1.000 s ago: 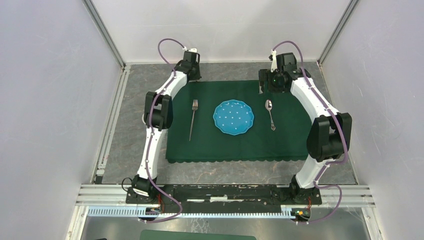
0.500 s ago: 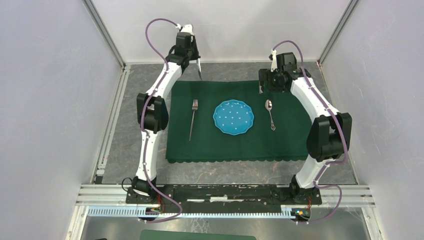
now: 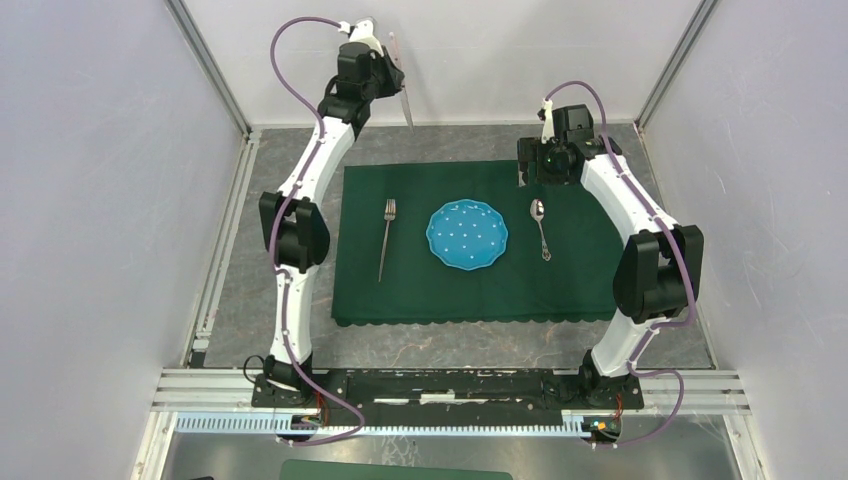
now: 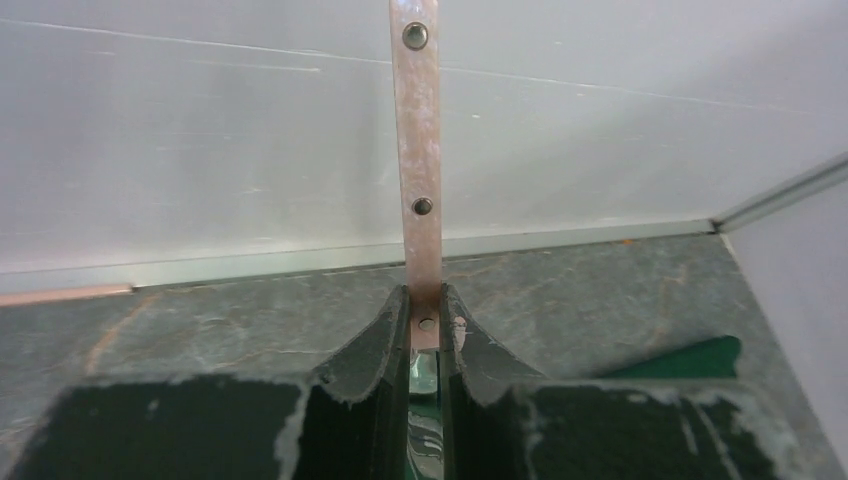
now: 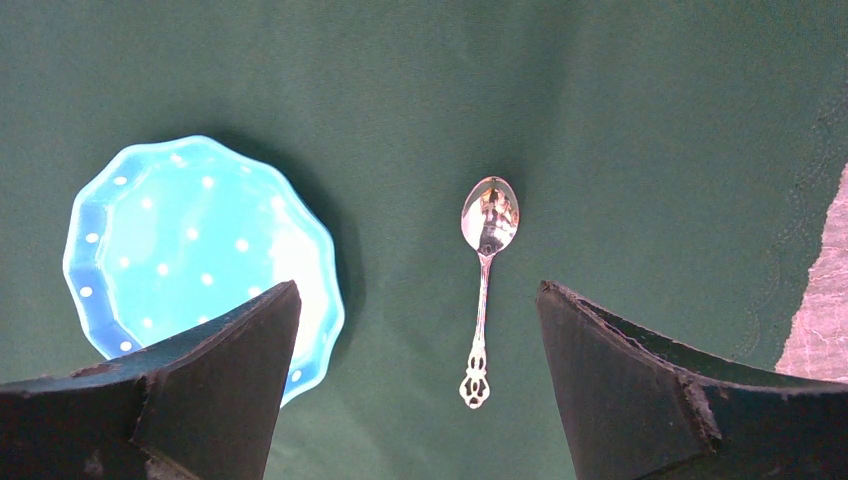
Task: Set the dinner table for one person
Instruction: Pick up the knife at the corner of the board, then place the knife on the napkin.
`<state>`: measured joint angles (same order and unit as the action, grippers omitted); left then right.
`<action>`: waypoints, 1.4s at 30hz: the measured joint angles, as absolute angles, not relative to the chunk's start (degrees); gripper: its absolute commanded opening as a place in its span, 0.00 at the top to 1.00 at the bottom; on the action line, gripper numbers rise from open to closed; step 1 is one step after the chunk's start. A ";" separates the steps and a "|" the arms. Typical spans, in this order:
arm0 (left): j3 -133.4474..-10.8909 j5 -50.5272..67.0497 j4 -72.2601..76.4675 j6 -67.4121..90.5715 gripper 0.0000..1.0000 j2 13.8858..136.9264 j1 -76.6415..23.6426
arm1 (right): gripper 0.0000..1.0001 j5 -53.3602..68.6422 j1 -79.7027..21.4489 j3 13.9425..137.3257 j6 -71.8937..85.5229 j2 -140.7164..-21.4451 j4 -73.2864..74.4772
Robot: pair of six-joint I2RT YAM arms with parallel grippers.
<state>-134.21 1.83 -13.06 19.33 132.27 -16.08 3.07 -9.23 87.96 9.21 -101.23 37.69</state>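
My left gripper (image 3: 388,72) is raised near the back wall, shut on a knife (image 3: 404,98) with a pinkish riveted handle (image 4: 418,150). The handle sticks up past the fingertips (image 4: 390,325) and the blade hangs down over the dinner table (image 3: 290,160). A blue white-dotted plate (image 3: 467,235) lies mid-cloth, a fork (image 3: 385,240) to its left and a spoon (image 3: 540,228) to its right. My right gripper (image 3: 545,165) hovers open over the cloth's back edge. In the right wrist view the spoon (image 5: 484,270) lies below, between the spread fingers of this gripper (image 5: 418,290), with the plate (image 5: 195,250) to its left.
A dark green scallop-edged cloth (image 3: 580,270) covers the middle of the table. Pale walls with metal frame rails (image 3: 215,75) close in the back and sides. The arms' base rail (image 3: 450,385) runs along the near edge.
My left arm has lifted from the cloth's back left corner up toward the back wall, carrying the knife. The right arm, plate, fork and spoon have stayed put.
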 measured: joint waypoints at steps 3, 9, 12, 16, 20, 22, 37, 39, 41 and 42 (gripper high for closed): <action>-133.75 5.37 -12.88 22.11 0.98 131.72 -16.16 | 0.06 3.29 -9.23 87.96 9.30 -101.23 37.34; -131.81 12.88 -12.78 25.74 0.98 131.63 -18.26 | 0.06 4.19 -9.23 89.69 9.63 -102.28 37.08; -132.09 16.60 -14.22 26.79 0.98 132.31 -20.75 | 0.06 4.23 -9.19 90.63 9.72 -102.45 37.06; -132.53 21.85 -15.62 27.57 0.98 134.02 -24.45 | 0.06 4.27 -8.62 92.18 9.89 -102.45 36.95; -132.55 26.50 -18.06 27.86 0.98 135.44 -26.96 | 0.06 3.97 -7.62 94.02 10.63 -102.39 36.77; -132.55 28.27 -19.51 27.86 0.98 135.96 -27.70 | 0.06 3.57 -7.31 94.39 11.16 -102.04 36.34; -131.79 39.24 -22.28 29.32 0.98 136.66 -33.10 | 0.06 -1.48 -6.24 94.37 13.32 -97.30 33.43; -131.79 40.88 -22.28 29.34 0.98 137.27 -34.92 | 0.06 -1.96 -5.96 94.37 13.54 -96.49 33.19; -131.79 42.26 -22.55 29.34 0.98 138.21 -36.64 | 0.06 -2.37 -5.87 94.32 13.72 -95.85 33.04; -131.79 42.76 -22.85 29.34 0.98 138.82 -37.32 | 0.06 -2.61 -5.82 94.17 13.76 -95.48 32.97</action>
<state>-131.79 42.76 -22.85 29.34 138.82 -37.32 -2.61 -5.82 94.17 13.76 -95.48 32.97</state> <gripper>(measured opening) 0.194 0.942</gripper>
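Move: The knife is already in the left fingers, held high at the far end of the table. The bare strip of cloth between plate and spoon lies about 22 cm back and 26 cm to the right of that hand, some 26 cm lower. At that level, the plate is 23 cm back and 15 right, the spoon 22 back and 31 right. From the right hand, the strip is about 5 cm left, 1 back and 13 below. The knife, still pinched by its handle in the left fingers, sweeps about 27 cm right and 24 cm back towards the strip between plate and spoon, sinking some 10 cm as the wrist swings clockwise and tips down. The open right hand clears upward about 10 cm, drifting right and forward and tilting its fingers up. ##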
